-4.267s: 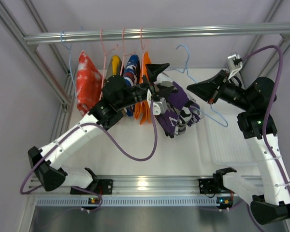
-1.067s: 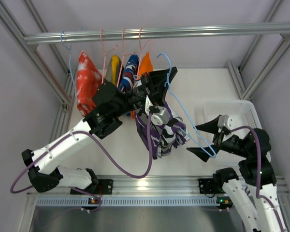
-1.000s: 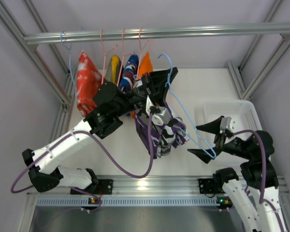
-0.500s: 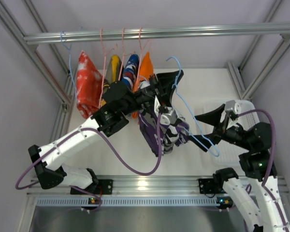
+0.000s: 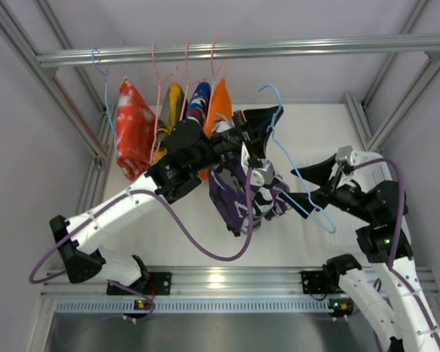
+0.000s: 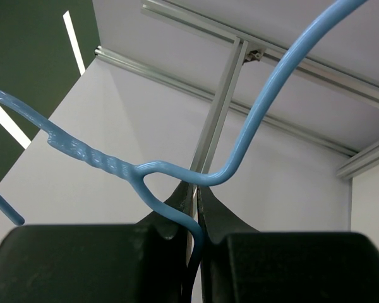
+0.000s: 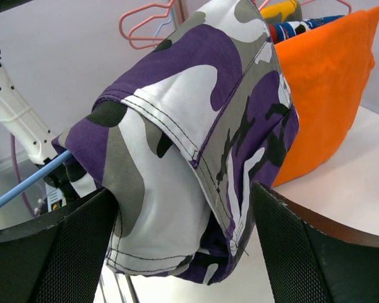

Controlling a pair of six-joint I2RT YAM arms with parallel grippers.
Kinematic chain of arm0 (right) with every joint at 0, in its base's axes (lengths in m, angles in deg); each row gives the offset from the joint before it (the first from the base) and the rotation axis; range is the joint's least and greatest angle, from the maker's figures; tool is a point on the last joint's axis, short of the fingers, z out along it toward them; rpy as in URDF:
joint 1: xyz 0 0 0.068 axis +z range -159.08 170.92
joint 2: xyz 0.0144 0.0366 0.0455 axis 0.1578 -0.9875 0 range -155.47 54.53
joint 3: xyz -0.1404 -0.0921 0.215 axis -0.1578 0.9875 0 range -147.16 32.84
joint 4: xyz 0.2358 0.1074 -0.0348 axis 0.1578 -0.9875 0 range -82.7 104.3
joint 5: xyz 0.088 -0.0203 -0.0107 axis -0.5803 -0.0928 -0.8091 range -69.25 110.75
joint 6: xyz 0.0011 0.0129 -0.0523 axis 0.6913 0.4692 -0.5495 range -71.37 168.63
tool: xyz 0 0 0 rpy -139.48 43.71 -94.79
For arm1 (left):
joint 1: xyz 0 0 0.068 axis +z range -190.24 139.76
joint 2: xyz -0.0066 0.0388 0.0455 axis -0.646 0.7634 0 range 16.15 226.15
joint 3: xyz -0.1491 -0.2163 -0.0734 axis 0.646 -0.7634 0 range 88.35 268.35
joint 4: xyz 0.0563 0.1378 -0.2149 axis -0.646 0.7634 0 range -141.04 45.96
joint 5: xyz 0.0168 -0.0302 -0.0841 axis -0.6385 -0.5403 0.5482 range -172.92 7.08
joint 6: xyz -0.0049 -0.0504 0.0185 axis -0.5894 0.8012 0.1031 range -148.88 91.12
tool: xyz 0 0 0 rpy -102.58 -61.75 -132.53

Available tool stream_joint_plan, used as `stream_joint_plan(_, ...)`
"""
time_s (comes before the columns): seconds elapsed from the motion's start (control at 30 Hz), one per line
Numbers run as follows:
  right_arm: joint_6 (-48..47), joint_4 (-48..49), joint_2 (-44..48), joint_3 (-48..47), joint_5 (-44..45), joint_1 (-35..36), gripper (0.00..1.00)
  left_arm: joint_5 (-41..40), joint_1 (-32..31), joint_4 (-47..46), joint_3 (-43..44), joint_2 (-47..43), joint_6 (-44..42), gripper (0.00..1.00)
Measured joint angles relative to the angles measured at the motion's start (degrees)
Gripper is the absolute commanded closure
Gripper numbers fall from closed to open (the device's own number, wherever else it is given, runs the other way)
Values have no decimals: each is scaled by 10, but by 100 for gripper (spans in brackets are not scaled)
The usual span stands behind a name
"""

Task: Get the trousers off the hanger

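Observation:
The purple, white and black camouflage trousers (image 5: 246,198) hang folded over a blue hanger (image 5: 301,180), held off the rail. My left gripper (image 5: 260,132) is shut on the hanger's wire just below the hook, as the left wrist view shows (image 6: 194,189). My right gripper (image 5: 314,185) is open at the trousers' right side. In the right wrist view its jaws (image 7: 183,192) stand wide on both sides of the trousers' lower fold (image 7: 177,126), not pressing it. The orange trousers (image 5: 220,110) hang on a pink hanger on the rail and also show in the right wrist view (image 7: 328,82).
A metal rail (image 5: 242,50) carries a red-and-white garment (image 5: 132,125), a yellow one (image 5: 174,95) and a blue patterned one (image 5: 200,99) on hangers. A white basket (image 5: 343,233) lies partly hidden under the right arm. Frame posts (image 5: 396,103) stand at both sides.
The left arm has carried the hanger and camouflage trousers up and slightly right. The open right gripper has risen from the basket and closed in on the trousers' right side.

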Motion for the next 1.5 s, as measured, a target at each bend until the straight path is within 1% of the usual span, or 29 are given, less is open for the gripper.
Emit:
stream_joint_plan(0.2, -22, 9, -23, 0, 27, 28, 17, -7, 2, -2, 22, 28, -3, 100)
stream_joint_plan(0.33, -38, 8, -30, 0, 55, 33, 23, -15, 2, -14, 38, 55, -2, 100)
stream_joint_plan(0.37, -43, 8, -29, 1, 66, 33, 28, -15, 2, -17, 40, 59, -1, 100)
stream_joint_plan(0.47, -58, 8, -16, 10, 109, 34, 32, -14, 3, -19, 42, 62, 6, 100)
stream_joint_plan(0.6, -68, 12, 17, 37, 165, 35, 33, -8, 3, -21, 45, 61, 21, 100)
stream_joint_plan(0.73, -64, 30, 24, 60, 177, 35, 34, -4, 3, -21, 45, 59, 39, 100)
stream_joint_plan(0.8, -57, 54, 20, 72, 176, 35, 36, -2, 3, -21, 45, 57, 51, 100)
stream_joint_plan(0.9, -46, 90, 2, 82, 168, 35, 52, -3, 3, -16, 45, 49, 69, 100)
stream_joint_plan(0.93, -40, 105, -7, 83, 163, 35, 73, -3, 3, -10, 45, 46, 74, 100)
stream_joint_plan(0.97, -36, 119, -16, 83, 159, 36, 86, -5, 4, -3, 45, 40, 77, 100)
stream_joint_plan(1.0, -32, 130, -23, 82, 155, 36, 97, -7, 5, 5, 45, 35, 80, 100)
stream_joint_plan(1.03, -25, 141, -30, 82, 152, 36, 100, -10, 5, 10, 43, 27, 83, 100)
stream_joint_plan(1.13, -21, 149, -35, 76, 148, 36, 100, -15, 5, 21, 21, -3, 92, 100)
stream_joint_plan(1.23, -21, 141, -33, 60, 140, 34, 100, -10, 5, 41, -18, -45, 92, 100)
stream_joint_plan(1.37, -22, 121, -21, 41, 126, 33, 100, 14, 2, 65, -86, -109, 76, 100)
stream_joint_plan(1.5, -21, 91, -11, 16, 110, 33, 100, 38, -2, 82, -136, -153, 51, 100)
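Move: The camouflage trousers on the blue hanger have their middle about 12 cm left of the open right hand, some 3 cm ahead and slightly lower, with the near end just off its fingertips. The hanger's free corner lies about 8 cm right of this hand and 6 cm back, while the orange trousers hang roughly 20 cm left and 16 cm ahead. From the left hand, which holds the hanger, the camouflage trousers are about 6 cm left, 4 cm back and 20 cm below. The near end of the camouflage trousers is taken by the right hand, which goes about 5 cm forward and sinks a little, turning some 15 degrees clockwise, pinches the cloth, then lifts with it while drawing back. The left hand keeps its hold on the hanger, edges forward and right and eases back, then sweeps left, back and down, away from the right hand. ##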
